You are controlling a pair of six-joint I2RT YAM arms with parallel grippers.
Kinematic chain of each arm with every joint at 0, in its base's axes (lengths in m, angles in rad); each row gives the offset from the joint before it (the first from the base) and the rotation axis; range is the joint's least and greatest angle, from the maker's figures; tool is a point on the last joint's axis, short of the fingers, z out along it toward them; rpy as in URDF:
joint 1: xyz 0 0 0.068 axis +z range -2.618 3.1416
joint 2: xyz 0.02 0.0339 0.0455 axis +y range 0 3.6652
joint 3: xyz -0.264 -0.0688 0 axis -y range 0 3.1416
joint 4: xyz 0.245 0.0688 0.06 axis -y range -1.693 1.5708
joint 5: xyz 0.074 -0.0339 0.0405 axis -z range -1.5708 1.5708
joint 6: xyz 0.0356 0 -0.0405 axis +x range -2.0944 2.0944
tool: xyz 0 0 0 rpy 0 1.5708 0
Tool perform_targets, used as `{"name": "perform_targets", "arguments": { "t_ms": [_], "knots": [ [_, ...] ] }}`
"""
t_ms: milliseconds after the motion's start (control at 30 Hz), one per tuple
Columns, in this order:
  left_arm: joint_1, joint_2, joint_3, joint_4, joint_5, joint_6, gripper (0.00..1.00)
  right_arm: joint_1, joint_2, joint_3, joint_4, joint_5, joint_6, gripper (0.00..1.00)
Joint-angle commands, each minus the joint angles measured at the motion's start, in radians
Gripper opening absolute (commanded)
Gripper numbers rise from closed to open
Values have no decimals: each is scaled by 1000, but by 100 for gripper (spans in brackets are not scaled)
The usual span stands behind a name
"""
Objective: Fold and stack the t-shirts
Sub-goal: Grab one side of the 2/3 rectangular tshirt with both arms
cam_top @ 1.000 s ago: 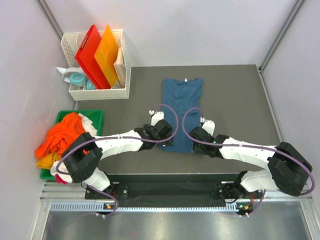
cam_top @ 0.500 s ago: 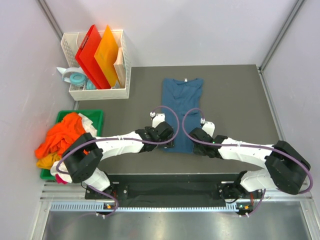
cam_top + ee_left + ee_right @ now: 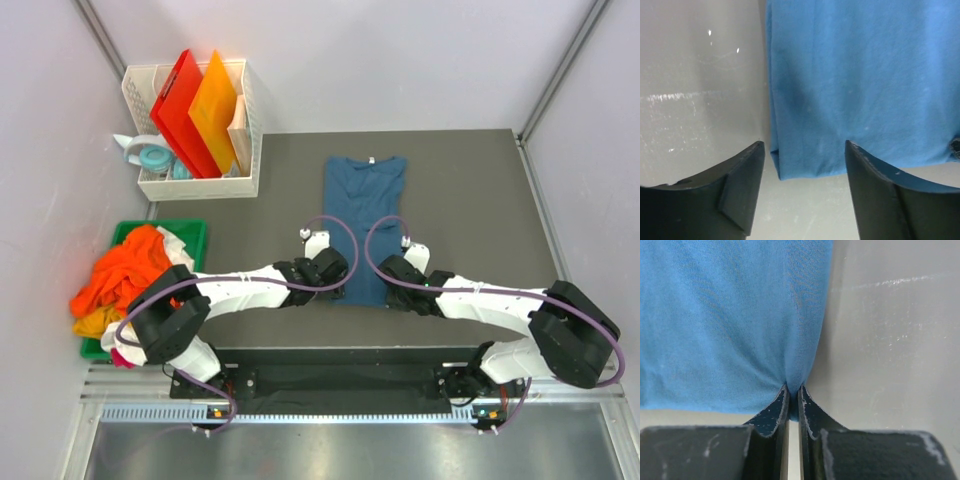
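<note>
A dark teal-blue t-shirt (image 3: 364,215), folded into a long narrow strip, lies on the grey mat with its collar at the far end. My left gripper (image 3: 338,283) stands open at the near left corner of the shirt (image 3: 850,75); that corner lies between the spread fingers (image 3: 742,180), untouched. My right gripper (image 3: 388,285) is shut on the near right corner of the shirt (image 3: 730,315), whose fabric bunches into the pinched fingertips (image 3: 775,412). More t-shirts (image 3: 120,275), orange, yellow and white, are heaped in a green bin at the left.
A white basket (image 3: 245,150) at the back left holds a red board (image 3: 175,110) and an orange board (image 3: 215,110). A white and light-blue object sits in it. The green bin (image 3: 195,232) stands off the mat's left edge. Grey mat (image 3: 470,200) lies to the right of the shirt.
The right gripper has closed onto the shirt's near right corner. The left gripper has slid slightly toward the near edge, to the near left corner, and its fingers have narrowed a little.
</note>
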Motion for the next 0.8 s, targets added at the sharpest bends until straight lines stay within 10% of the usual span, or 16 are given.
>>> {"name": "perform_targets", "arguments": {
  "t_ms": [0,233,467,500,767],
  "knots": [
    [-8,7,-32,33,1,-35,67,21,28,-10,-85,-37,2,4],
    [-8,27,-44,5,1,-74,52,21,24,-1,-94,-30,2,4],
    [-8,43,-54,11,12,-71,17,24,24,-6,-91,-28,10,2],
    [-8,44,-52,8,11,-71,0,22,21,-6,-93,-28,8,2],
    [-34,-36,-69,-33,-2,-78,0,59,-51,-21,-154,13,40,0]
  ]
}}
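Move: The near-left corner of the folded t-shirt lies just under my open left fingers: about 2 cm back, 1 cm to the left and 2 cm below. Its near-right corner, already pinched by my right hand, is some 12 cm to the right of my left hand, 3 cm back and 2 cm lower, and the collar lies roughly 27 cm ahead and 5 cm right. From my right hand, the near-left corner is about 13 cm left and 1 cm farther out, at about its own height. I sink my left hand about 2 cm onto the near-left corner of the t-shirt, easing back roughly 1 cm, while the fingers, astride the left edge, close from wide open to nearly shut and pinch the cloth just in from the corner. My right hand stays put and keeps its pinch on the near-right corner. ##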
